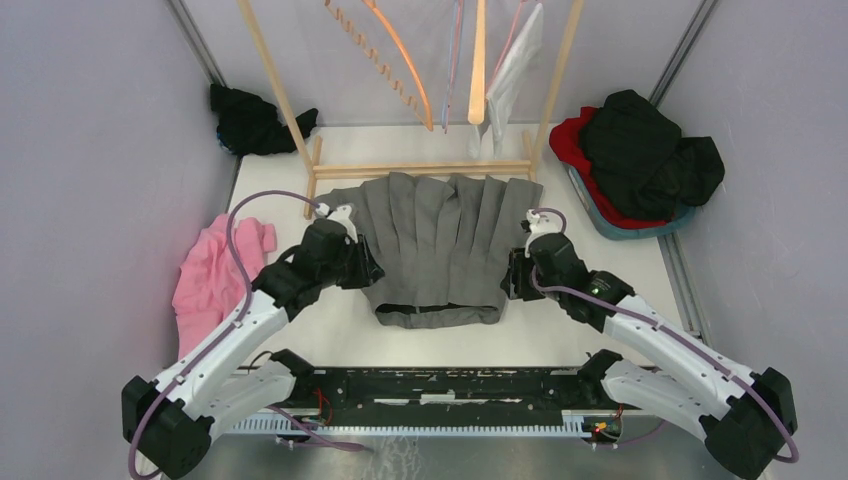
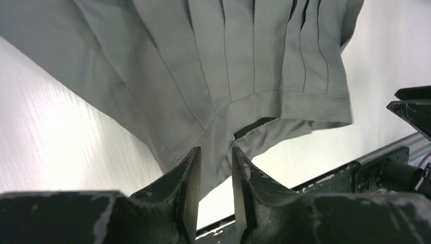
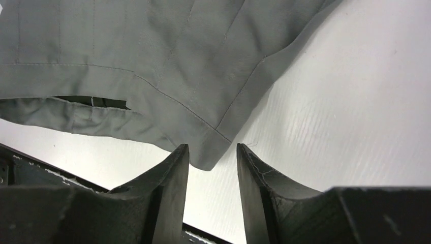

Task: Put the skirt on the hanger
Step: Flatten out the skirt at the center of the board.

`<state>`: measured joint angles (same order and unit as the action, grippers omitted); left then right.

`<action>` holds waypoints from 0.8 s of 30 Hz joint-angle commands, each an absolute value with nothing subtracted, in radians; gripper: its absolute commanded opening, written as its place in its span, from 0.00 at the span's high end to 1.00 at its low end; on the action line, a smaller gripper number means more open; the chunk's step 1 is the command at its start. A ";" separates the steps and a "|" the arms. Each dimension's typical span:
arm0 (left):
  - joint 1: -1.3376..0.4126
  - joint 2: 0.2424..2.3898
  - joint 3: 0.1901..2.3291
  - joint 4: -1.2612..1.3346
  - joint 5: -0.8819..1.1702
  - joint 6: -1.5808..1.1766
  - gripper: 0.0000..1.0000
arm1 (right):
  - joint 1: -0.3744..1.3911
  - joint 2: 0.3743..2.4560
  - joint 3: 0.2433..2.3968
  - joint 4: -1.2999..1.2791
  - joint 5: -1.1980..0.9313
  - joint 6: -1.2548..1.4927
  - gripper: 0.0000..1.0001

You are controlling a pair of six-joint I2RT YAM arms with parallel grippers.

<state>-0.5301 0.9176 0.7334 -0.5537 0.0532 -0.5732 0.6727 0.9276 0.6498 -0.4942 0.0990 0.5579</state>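
A grey pleated skirt (image 1: 440,240) lies flat on the white table, its waistband toward the arms and its hem at the foot of the rack. My left gripper (image 1: 368,272) is at the waistband's left corner. In the left wrist view the skirt (image 2: 228,61) lies on the table below the left gripper (image 2: 216,152), whose jaws stand apart and open. My right gripper (image 1: 512,276) is at the right corner. In its wrist view the skirt's (image 3: 127,51) corner tip lies below the right gripper (image 3: 212,150), which is open. An orange hanger (image 1: 400,50) and a wooden hanger (image 1: 477,60) hang on the rack.
The wooden rack (image 1: 420,170) stands behind the skirt, with a pale garment (image 1: 515,70) hanging from it. A black garment (image 1: 255,120) lies at the back left and a pink one (image 1: 215,265) at the left. A basket (image 1: 610,222) of red and black clothes sits at the right.
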 commanded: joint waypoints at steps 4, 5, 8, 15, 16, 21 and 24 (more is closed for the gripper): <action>-0.564 0.933 0.756 -0.546 0.052 -0.642 0.63 | 0.681 0.907 0.692 -0.538 0.121 0.550 0.55; -0.565 0.941 0.761 -0.543 0.049 -0.641 0.63 | 0.681 0.916 0.698 -0.530 0.120 0.543 0.55; -0.565 0.962 0.795 -0.517 0.033 -0.641 0.62 | 0.684 0.960 0.723 -0.506 0.110 0.518 0.55; -0.525 1.133 1.059 -0.511 -0.043 -0.573 0.37 | 0.696 1.002 0.777 -0.482 0.089 0.495 0.55; -0.514 1.163 1.138 -0.509 -0.043 -0.565 0.33 | 0.697 0.995 0.782 -0.489 0.088 0.492 0.55; -0.488 1.340 1.484 -0.523 -0.067 -0.547 0.00 | 0.699 0.944 0.798 -0.533 0.078 0.484 0.55; -0.481 1.442 1.714 -0.547 -0.093 -0.536 0.01 | 0.701 0.914 0.804 -0.554 0.066 0.482 0.55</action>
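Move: The left hand's likely goal, the near end of the orange hanger, hangs about 15 cm ahead, 10 cm to its right and some 27 cm above; the wooden hanger's near end is roughly 9 cm right of that end, level with it in reach and height. The skirt lies below, its middle about 6 cm ahead and 10 cm right, its waistband's middle 6 cm back and 11 cm right. From the right hand, the orange hanger's end is some 15 cm ahead, 16 cm left and 29 cm up. The left hand, empty, hangs back by the left corner of the skirt's waistband for a moment, easing less than a centimetre back and down, then sweeps up about 17 cm and forward 14 cm, drifting right, over the skirt towards the hanging hangers, its fingers tipping up some 15 degrees and spreading from about a third open to fully open. The right hand stays beside the waistband's right corner with its fingers held half open, and only late lifts a couple of centimetres while easing slightly to the left. ##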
